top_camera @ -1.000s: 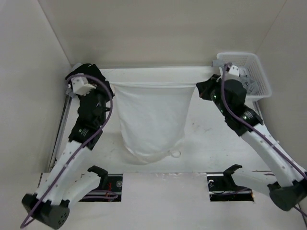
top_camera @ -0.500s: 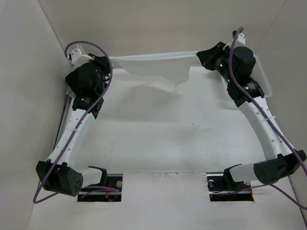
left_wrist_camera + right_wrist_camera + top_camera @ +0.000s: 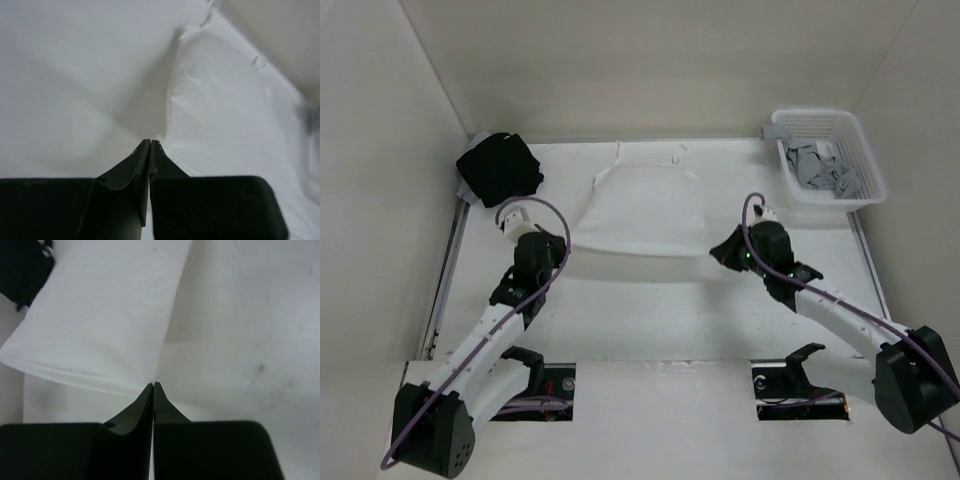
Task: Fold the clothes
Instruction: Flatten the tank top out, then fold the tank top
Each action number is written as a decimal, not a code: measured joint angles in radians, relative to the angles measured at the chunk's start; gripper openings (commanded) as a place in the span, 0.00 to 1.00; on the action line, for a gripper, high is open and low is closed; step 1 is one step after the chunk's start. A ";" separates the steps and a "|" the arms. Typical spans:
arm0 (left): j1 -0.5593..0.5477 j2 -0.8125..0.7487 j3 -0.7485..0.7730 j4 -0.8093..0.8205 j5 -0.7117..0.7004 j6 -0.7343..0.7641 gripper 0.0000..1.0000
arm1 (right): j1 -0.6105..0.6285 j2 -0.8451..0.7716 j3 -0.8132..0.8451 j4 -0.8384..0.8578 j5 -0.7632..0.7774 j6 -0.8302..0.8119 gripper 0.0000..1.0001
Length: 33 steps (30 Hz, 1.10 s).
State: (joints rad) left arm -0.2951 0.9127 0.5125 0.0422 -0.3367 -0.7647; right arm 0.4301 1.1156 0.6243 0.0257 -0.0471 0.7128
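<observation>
The clothes [image 3: 640, 208], a thin white garment, lie spread across the far middle of the white table, with the near hem lifted a little and casting a shadow. My left gripper [image 3: 565, 247] is shut on the hem's left corner and my right gripper [image 3: 716, 250] is shut on its right corner. In the left wrist view the gripper [image 3: 150, 142] pinches the edge of the clothes [image 3: 225, 125]. The right wrist view shows the gripper [image 3: 153, 385] closed on the corner of the clothes [image 3: 110, 315], which stretch away to the left.
A black cloth bundle [image 3: 500, 168] sits at the far left corner. A white plastic basket [image 3: 868, 160] holding grey garments [image 3: 817, 168] stands at the far right. Walls enclose the table on three sides.
Both arms swung the garment out to the far edge, then drew back toward the near side and lowered. The garment went from hanging between them to lying spread on the table.
</observation>
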 measured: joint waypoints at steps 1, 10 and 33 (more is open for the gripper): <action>0.000 -0.038 -0.050 -0.025 0.000 -0.007 0.01 | 0.021 -0.013 -0.062 0.010 0.003 0.014 0.01; -0.035 -0.505 -0.198 -0.367 0.004 -0.129 0.01 | 0.322 -0.355 -0.417 -0.010 0.077 0.205 0.02; 0.111 0.233 0.057 0.013 -0.012 -0.148 0.03 | -0.040 0.276 0.140 0.073 -0.041 0.032 0.03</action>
State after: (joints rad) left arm -0.1837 1.1454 0.5697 0.0547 -0.3489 -0.9127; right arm 0.3901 1.3914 0.7643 0.0986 -0.0883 0.7444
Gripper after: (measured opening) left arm 0.015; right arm 0.027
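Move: Both hands already hold the tank top's near edge stretched between them, about 14 cm above the table. Its left strap lies some 34 cm ahead of the left hand and 7 cm to its right. Its right strap lies some 35 cm ahead of the right hand and 5 cm to its left. The black clothes pile is about 30 cm ahead and 23 cm left of the left hand; the white basket is about 29 cm ahead and 34 cm right of the right hand. Keep both grippers shut on the edge and sweep it back and down together, the left about 10 cm back, the right about 15 cm, dragging the cloth towards the bases. Then reverse and carry the edge forward over the lying cloth towards the straps until both hands are a few centimetres farther out than they began, with the right hand rising again as it goes. ##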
